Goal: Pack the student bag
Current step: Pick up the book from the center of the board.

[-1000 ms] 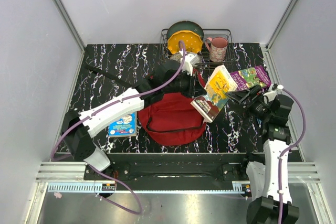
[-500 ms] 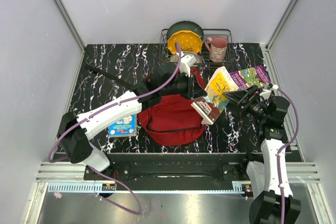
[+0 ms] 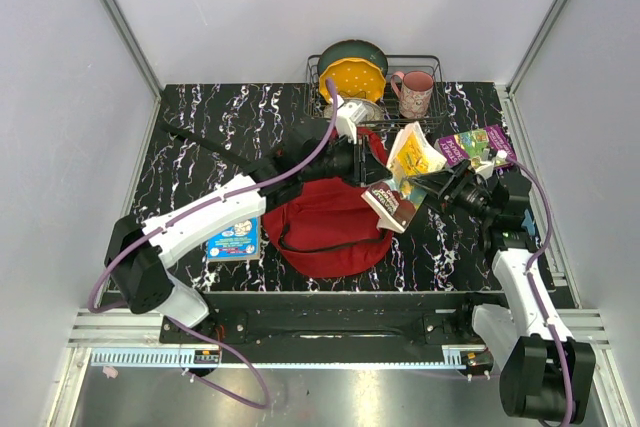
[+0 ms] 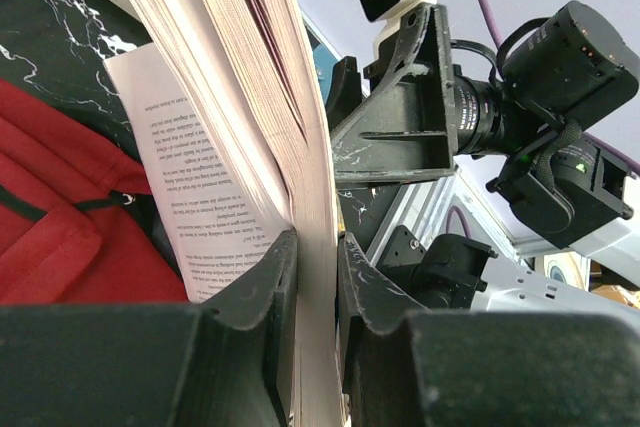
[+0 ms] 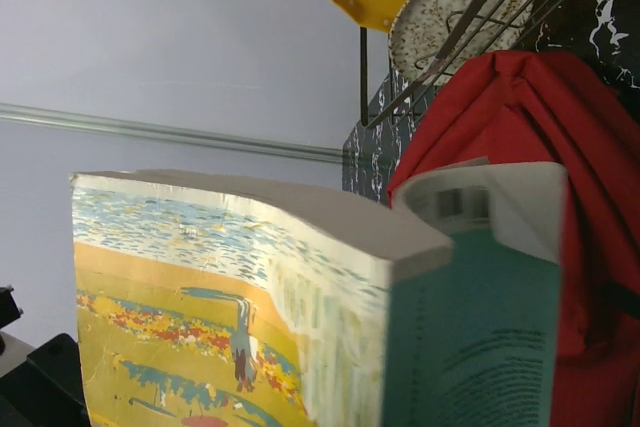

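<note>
The red student bag (image 3: 325, 232) lies in the middle of the black marble table, also seen in the left wrist view (image 4: 60, 207) and the right wrist view (image 5: 560, 117). A thick yellow-covered book (image 3: 413, 159) is held tilted over the bag's right side. My left gripper (image 3: 372, 175) is shut on a wad of its pages (image 4: 250, 97), the jaws (image 4: 315, 247) pinching the block. My right gripper (image 3: 437, 187) is at the book's right edge (image 5: 250, 317). Its fingers are out of its own wrist view, and whether they press the book is unclear.
A wire dish rack (image 3: 432, 67) with a green and a yellow plate (image 3: 352, 72) stands at the back, a pink mug (image 3: 415, 92) in it. A purple book (image 3: 475, 147) lies at the right. A blue booklet (image 3: 234, 239) lies left of the bag.
My right arm has moved left up to the book and its jaws have narrowed. The book has tipped more upright. The left gripper kept its hold.
</note>
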You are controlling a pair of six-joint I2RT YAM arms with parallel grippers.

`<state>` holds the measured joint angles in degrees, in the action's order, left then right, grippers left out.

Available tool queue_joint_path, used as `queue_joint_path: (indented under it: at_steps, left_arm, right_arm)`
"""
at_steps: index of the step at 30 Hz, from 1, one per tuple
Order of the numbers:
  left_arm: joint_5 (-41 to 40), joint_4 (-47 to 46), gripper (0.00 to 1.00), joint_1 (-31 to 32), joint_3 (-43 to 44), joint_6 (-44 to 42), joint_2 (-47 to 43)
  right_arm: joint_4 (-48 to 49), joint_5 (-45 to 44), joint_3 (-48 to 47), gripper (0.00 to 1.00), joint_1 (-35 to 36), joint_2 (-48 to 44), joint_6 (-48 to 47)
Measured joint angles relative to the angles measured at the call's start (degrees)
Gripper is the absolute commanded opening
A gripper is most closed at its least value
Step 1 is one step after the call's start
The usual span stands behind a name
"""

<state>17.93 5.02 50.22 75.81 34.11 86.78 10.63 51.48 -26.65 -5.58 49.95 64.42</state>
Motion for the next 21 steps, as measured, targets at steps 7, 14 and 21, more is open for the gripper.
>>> queue_joint_path:
  at_steps: [7, 14, 21]
  left_arm:
    - [-0.8, -0.5, 0.18, -0.5, -0.8, 0.0, -1.6]
    - [-3.4, 0.2, 0.99, -0.2, -2.5, -1.7, -3.2]
    - [-6.0, 0.9, 0.99, -1.6, -12.9, -1.2, -10.9]
  right_arm:
    - [4.6, -0.4, 0.6, 0.13, -0.1, -1.1, 2.6]
    - [1.2, -1.6, 0.3, 0.00, 0.0, -4.2, 1.7]
    - [-0.2, 1.2, -0.2, 0.00, 0.3, -5.0, 1.3]
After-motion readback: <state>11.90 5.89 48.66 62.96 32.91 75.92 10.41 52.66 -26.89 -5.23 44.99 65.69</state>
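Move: Both hands are at the Roman-yellow book, held in the air by the left fingers: its middle lies about 7 cm to the right of the left hand and roughly level. The red bag's middle is some 22 cm below the left hand, about 5 cm ahead and 7 cm left. From the right hand the book's middle is about 3 cm left and 1 cm ahead, the purple book about 18 cm ahead, 18 cm right and 20 cm below. Staying in place at first, the right hand closes its fingers on the right side of the book, then eases up about 2 cm and slightly back with its grip kept. Once that grip is made, the left fingers, still pinching the book's left part, open wide and let go, and the left hand draws off leftward about 5 cm, sinking some 3 cm, away from the book and over the bag. ##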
